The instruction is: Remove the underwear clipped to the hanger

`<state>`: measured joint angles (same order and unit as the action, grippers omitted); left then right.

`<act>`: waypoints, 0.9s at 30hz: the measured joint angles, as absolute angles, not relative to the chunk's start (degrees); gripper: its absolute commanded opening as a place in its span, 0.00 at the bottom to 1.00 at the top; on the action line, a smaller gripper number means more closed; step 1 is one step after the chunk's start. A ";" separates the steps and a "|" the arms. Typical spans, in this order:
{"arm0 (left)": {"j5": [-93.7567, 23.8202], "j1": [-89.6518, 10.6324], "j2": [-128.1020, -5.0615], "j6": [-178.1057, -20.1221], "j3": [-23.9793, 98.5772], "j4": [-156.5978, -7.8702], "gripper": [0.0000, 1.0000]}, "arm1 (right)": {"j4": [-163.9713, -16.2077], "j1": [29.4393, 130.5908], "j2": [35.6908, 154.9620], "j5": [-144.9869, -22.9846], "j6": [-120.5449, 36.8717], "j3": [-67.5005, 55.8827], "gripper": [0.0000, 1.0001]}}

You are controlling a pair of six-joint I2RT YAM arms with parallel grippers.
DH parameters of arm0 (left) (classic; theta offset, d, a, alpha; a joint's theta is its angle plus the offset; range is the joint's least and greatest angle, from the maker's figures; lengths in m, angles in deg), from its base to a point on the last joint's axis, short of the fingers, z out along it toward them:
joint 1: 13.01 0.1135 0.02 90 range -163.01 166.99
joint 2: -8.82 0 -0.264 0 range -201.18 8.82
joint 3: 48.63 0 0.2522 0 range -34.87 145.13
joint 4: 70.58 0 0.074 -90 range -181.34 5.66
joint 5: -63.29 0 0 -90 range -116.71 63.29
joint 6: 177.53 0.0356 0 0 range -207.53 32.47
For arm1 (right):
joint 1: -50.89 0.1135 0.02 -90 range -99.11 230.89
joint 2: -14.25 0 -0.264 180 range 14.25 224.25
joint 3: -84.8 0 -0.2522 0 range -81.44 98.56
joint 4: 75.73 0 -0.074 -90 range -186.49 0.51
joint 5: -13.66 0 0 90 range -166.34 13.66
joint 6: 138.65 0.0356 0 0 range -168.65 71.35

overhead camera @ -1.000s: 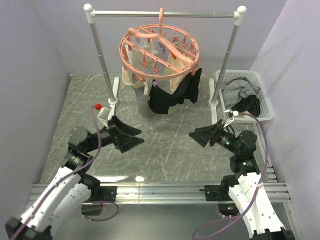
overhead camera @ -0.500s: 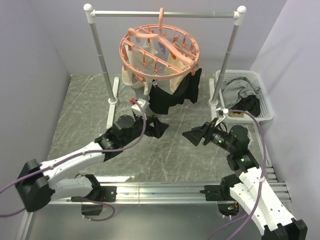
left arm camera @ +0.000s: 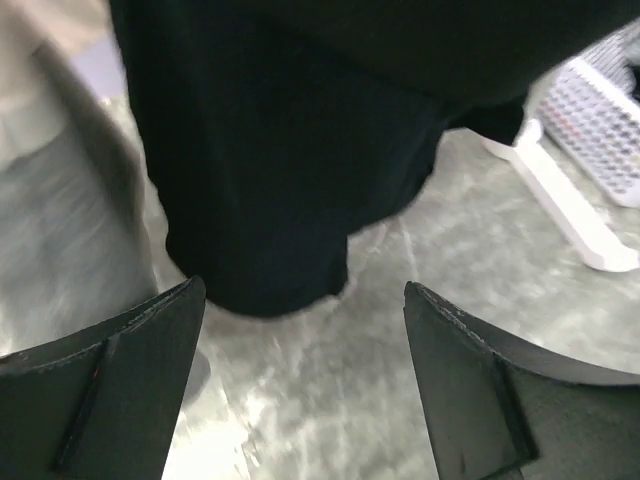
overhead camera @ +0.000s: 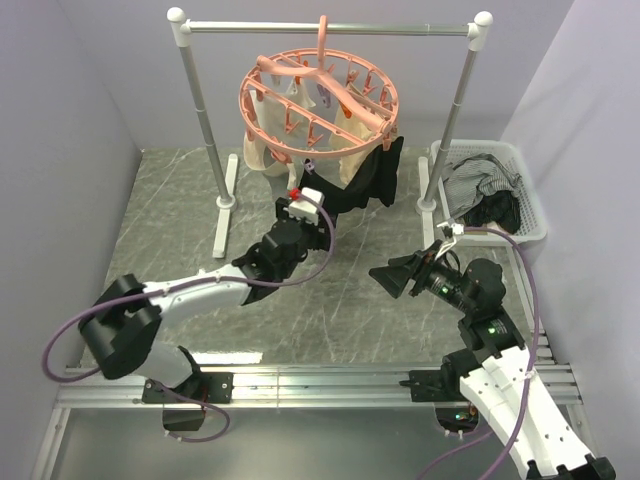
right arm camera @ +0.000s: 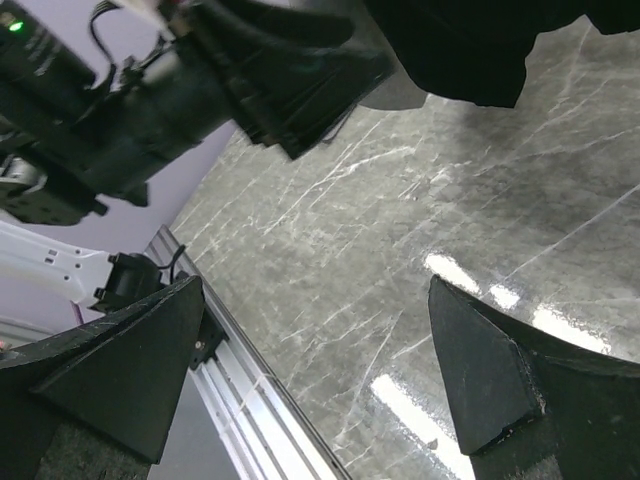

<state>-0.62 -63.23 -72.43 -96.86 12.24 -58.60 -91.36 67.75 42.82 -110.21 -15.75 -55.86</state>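
Note:
The salmon-pink round hanger (overhead camera: pixel 318 95) hangs by its hook from the silver rail (overhead camera: pixel 330 28). Clipped under it is underwear: cream pieces (overhead camera: pixel 262 150) at the left and black pieces (overhead camera: pixel 372 178) at the right. My left gripper (left arm camera: pixel 303 290) is open. Its fingers (left arm camera: pixel 130 380) flank the lower edge of a hanging black piece (left arm camera: pixel 290 160), with nothing between the jaws. In the top view the left wrist (overhead camera: pixel 300 215) sits just below that garment. My right gripper (overhead camera: pixel 385 272) hovers open and empty over the table, right of centre.
A white basket (overhead camera: pixel 530 200) at the right holds removed dark and grey garments (overhead camera: pixel 485 185). The rail's two posts stand on white feet (left arm camera: pixel 560 200) on the grey marbled table (overhead camera: pixel 180 220). Purple walls close in both sides. The right wrist view shows the left arm (right arm camera: pixel 200 70).
My left arm has stretched forward and to the right, from the near left of the table up to the hanging black underwear. The right arm has shifted only slightly.

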 measured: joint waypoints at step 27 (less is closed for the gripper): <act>-24.03 -56.45 -66.61 -101.69 13.90 -56.50 0.39 | -97.88 68.01 47.85 -104.62 -21.38 -44.84 1.00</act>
<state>-24.03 -56.45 -66.61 -101.69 13.90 -56.50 -97.88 68.01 47.85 -104.62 -21.38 -44.84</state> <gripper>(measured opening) 0.363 0.999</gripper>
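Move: The black underwear hangs right in front of the open left fingers, its middle about 8 cm ahead, 4 cm right and 6 cm above. The pale underwear hangs some 7 cm ahead and 9 cm left, 8 cm higher; the round hanger's centre is about 12 cm ahead, 1 cm right, roughly 25 cm up. From the right hand, the black underwear is about 19 cm ahead, 8 cm left and 4 cm higher. Left hand reaches 5 cm forward, pinches black underwear's lower part, pulls back and up; right rises 4 cm. ##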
